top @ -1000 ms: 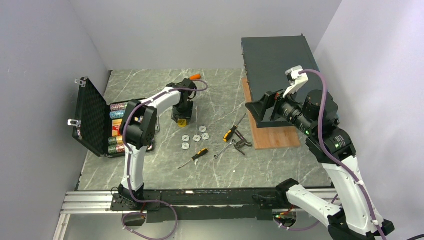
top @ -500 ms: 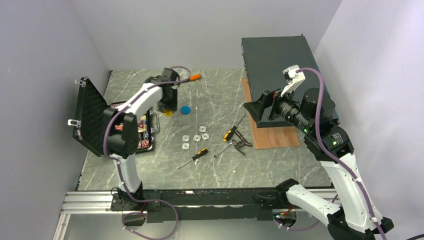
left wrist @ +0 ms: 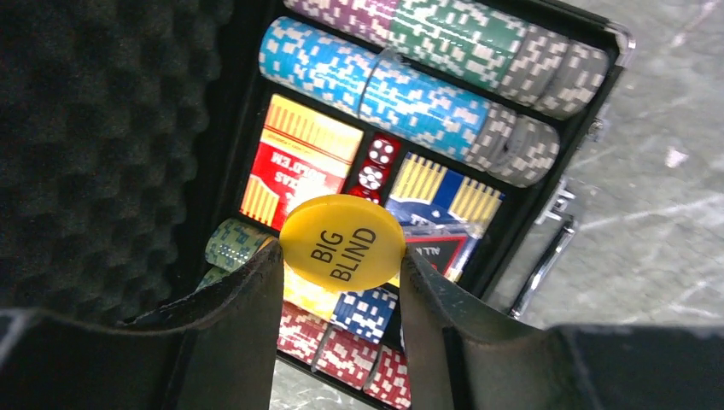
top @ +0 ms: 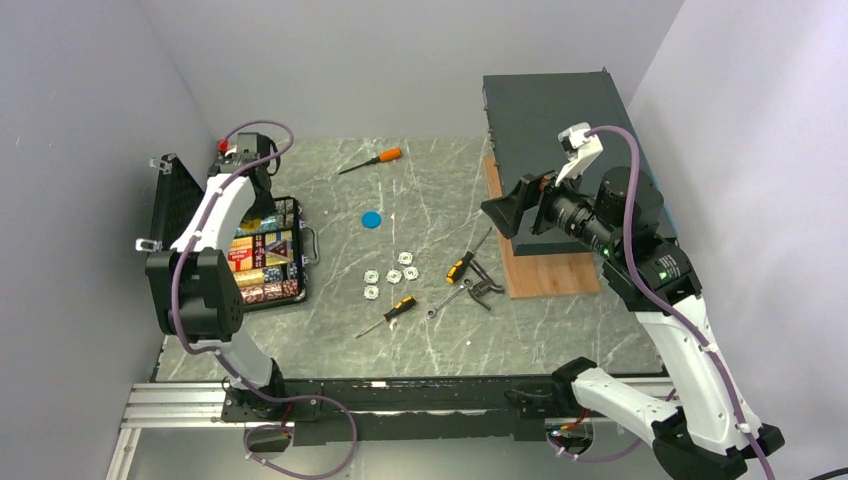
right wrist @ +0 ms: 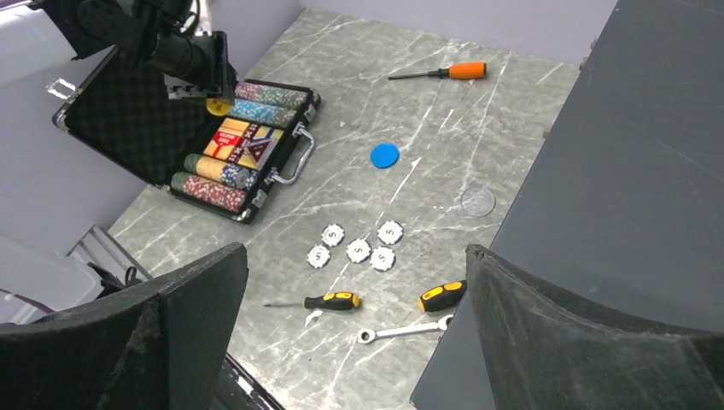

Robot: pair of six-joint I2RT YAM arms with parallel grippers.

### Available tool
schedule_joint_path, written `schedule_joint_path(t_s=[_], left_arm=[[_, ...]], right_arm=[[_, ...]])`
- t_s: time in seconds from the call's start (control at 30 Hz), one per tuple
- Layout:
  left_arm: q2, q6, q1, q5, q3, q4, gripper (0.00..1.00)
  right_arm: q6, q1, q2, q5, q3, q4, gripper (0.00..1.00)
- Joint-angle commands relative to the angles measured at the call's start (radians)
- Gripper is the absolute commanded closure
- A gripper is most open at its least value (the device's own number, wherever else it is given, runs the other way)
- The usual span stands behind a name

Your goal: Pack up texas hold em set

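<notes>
The small black case (top: 300,292) lies open at the left, its foam lid (top: 172,210) raised and rows of multicoloured chips (left wrist: 401,85) inside. My left gripper (left wrist: 341,253) hangs over the case's interior, shut on a yellow disc (left wrist: 341,231) marked BIG BLIND, and also shows in the right wrist view (right wrist: 205,81). A blue disc (top: 372,219) lies loose on the table. Several white chips (top: 392,274) sit nearer the middle, and a clear disc (right wrist: 477,202) lies near the dark box. My right gripper (top: 505,215) hovers high at the right, open and holding nothing.
An orange-handled screwdriver (top: 372,159) lies at the back. Two yellow-and-black screwdrivers (top: 392,311) (top: 460,266), a wrench (top: 448,300) and a dark metal tool (top: 485,289) lie mid-table. A large dark flat box (top: 560,140) leans over a wooden board (top: 550,275) at the right.
My left arm swung left from the table's middle to above the open case, carrying the yellow disc. The blue disc came into view. The right gripper shifted slightly left.
</notes>
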Motion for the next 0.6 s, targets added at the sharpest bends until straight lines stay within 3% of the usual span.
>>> schedule_joint_path(t_s=[0.0,0.57], left_arm=[[0.049,-0.038,0.028,-0.110,-0.002,-0.028,0.56],[0.203,-0.037,0.167,-0.016,0.016,-0.055,0.56]], right_arm=[[0.007,0.000,0.004,-0.020,0.049,0.043,0.00],[0.027,0.000,0.041,-0.058,0.082,0.043,0.00]])
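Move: The left hand holds the yellow Big Blind button above the open chip case. The red card pack lies about 4 cm back, 3 cm left and some 10 cm below. Beside it, the blue card pack is 2 cm back and 5 cm right of the hand. The blue chip row is 4 cm ahead and 1 cm right, the yellow chip row 9 cm back and 2 cm right. From the right hand, the red pack is about 10 cm ahead, 55 cm left and 35 cm below. Down and to the left in one steady slant, about 6 cm each way and a little back, the left hand lowers the yellow button towards the red card pack, on the lid side of the case. Its wrist turns some 15 degrees, tipping the fingers down and swinging them counter-clockwise, while they keep their pinch on the button's edges. ##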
